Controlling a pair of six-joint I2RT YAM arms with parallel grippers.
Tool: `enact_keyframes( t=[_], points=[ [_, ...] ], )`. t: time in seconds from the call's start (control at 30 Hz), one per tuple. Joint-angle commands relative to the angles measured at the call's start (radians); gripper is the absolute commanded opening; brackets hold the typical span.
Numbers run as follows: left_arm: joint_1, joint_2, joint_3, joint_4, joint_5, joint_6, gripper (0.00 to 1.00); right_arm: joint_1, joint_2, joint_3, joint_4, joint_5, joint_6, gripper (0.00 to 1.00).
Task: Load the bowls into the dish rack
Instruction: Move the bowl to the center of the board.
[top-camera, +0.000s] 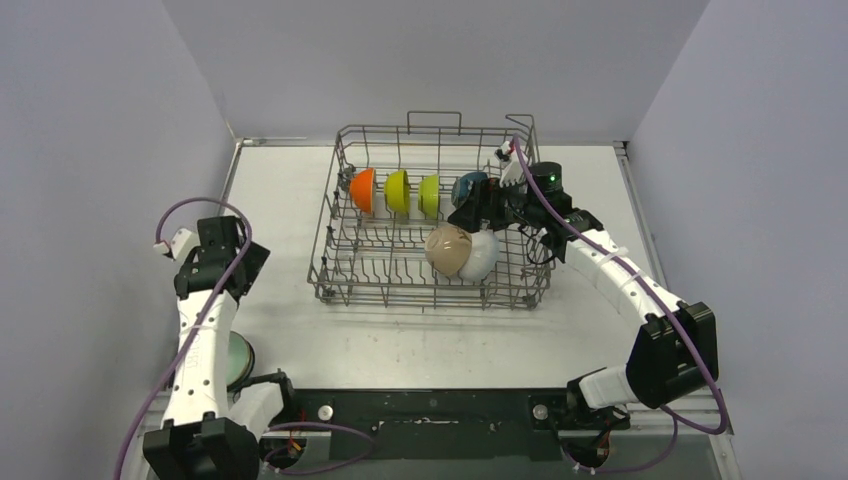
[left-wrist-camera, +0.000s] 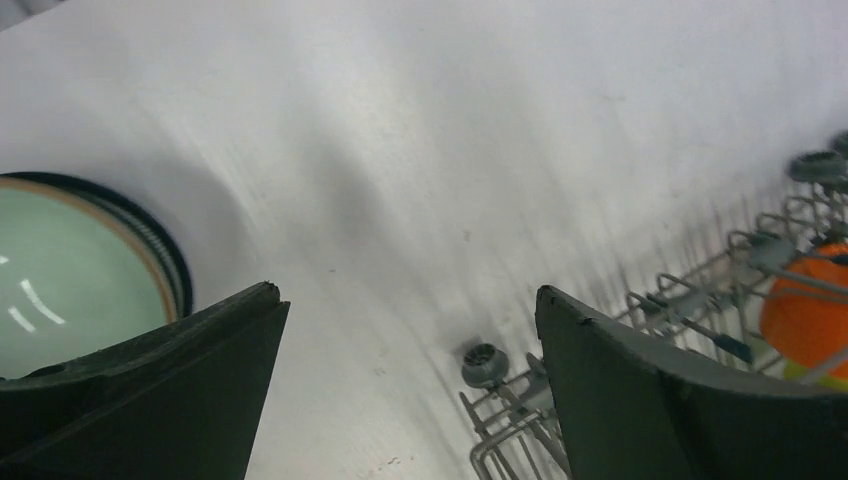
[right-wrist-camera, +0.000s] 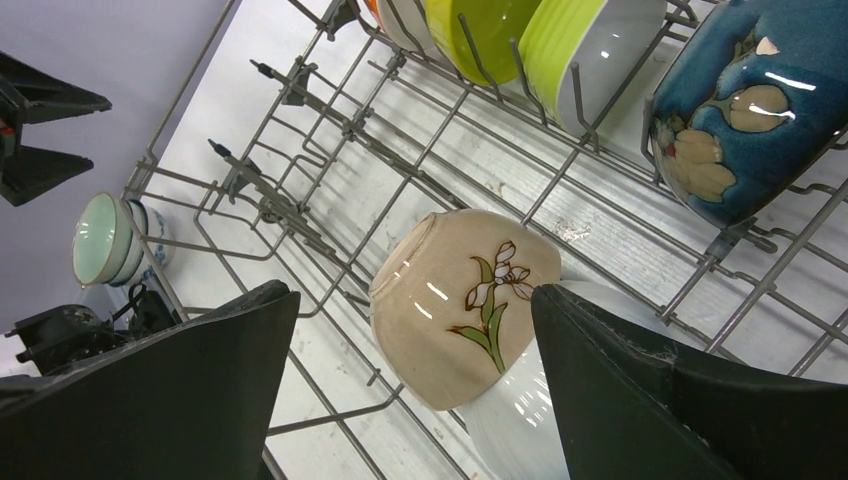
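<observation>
The grey wire dish rack (top-camera: 330, 245) stands mid-table. Its back row holds an orange bowl (top-camera: 362, 190), a yellow one (top-camera: 397, 191), a lime one (top-camera: 429, 195) and a dark blue one (top-camera: 468, 186). A beige bowl (top-camera: 447, 249) leans on a white bowl (top-camera: 482, 257) in the front row. My right gripper (top-camera: 472, 214) hovers open over the rack. In its wrist view the flowered beige bowl (right-wrist-camera: 450, 320) shows between the fingers without touching them. My left gripper (top-camera: 225, 262) hangs open over bare table left of the rack. A pale green bowl (left-wrist-camera: 60, 280) sits in a blue-patterned bowl beside it.
The pale green bowl stack (top-camera: 238, 360) sits by the left arm's base near the table's front edge. A rack corner with a small wheel (left-wrist-camera: 485, 362) lies just right of the left fingers. Grey walls close in the table on three sides.
</observation>
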Motion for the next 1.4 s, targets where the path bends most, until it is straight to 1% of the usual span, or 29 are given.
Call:
enact_keyframes(
  t=[0.0, 0.13, 0.23, 0.37, 0.47, 0.63, 0.7, 0.93, 1.17, 1.37],
  points=[
    [0.043, 0.014, 0.011, -0.191, -0.173, -0.143, 0.96, -0.006, -0.010, -0.002, 0.043, -0.033, -0.004, 0.90],
    [0.081, -0.004, -0.032, -0.253, -0.188, -0.225, 0.96, -0.007, -0.003, -0.002, 0.047, -0.039, 0.000, 0.90],
    [0.115, -0.035, -0.081, -0.254, -0.183, -0.253, 0.96, -0.007, -0.006, -0.005, 0.046, -0.041, -0.001, 0.90],
    [0.177, -0.065, -0.154, -0.205, -0.136, -0.237, 0.97, -0.006, -0.006, -0.008, 0.041, -0.037, -0.005, 0.90],
    [0.245, -0.057, -0.205, -0.166, -0.097, -0.225, 0.98, -0.006, -0.004, -0.006, 0.040, -0.037, -0.005, 0.90],
    [0.285, -0.017, -0.263, -0.078, -0.051, -0.196, 1.00, -0.007, -0.003, -0.005, 0.040, -0.035, -0.005, 0.90],
    [0.291, 0.002, -0.283, -0.041, -0.036, -0.190, 0.95, -0.007, -0.001, -0.005, 0.040, -0.036, -0.006, 0.90],
    [0.296, 0.055, -0.343, 0.067, 0.041, -0.170, 0.85, -0.008, -0.004, 0.001, 0.027, -0.027, -0.011, 0.90],
    [0.295, 0.027, -0.399, 0.174, 0.147, -0.174, 0.65, -0.009, 0.000, 0.006, 0.022, -0.023, -0.012, 0.90],
    [0.293, 0.013, -0.444, 0.300, 0.266, -0.162, 0.59, -0.008, 0.009, 0.015, 0.026, -0.025, -0.007, 0.90]
  ],
)
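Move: The stack of bowls with the green bowl on top lies about 15 cm back from the left hand, 5 cm to its left and some 13 cm below. The dish rack's near left corner is about level with the hand and 15 cm to its right, and the orange bowl in the rack is roughly 19 cm ahead and 24 cm right. From the right hand the stack lies some 23 cm back and 55 cm to the left, well below. Back and down to the green bowl, with a little left, the open left hand sweeps some 10 cm each way while turning about 25 degrees counter-clockwise and steepening. Straddling the rim, one finger inside the bowl, the other outside on the rack side, the fingers close partway; then the hand draws the stack forward about 5 cm and slightly right, staying low. ##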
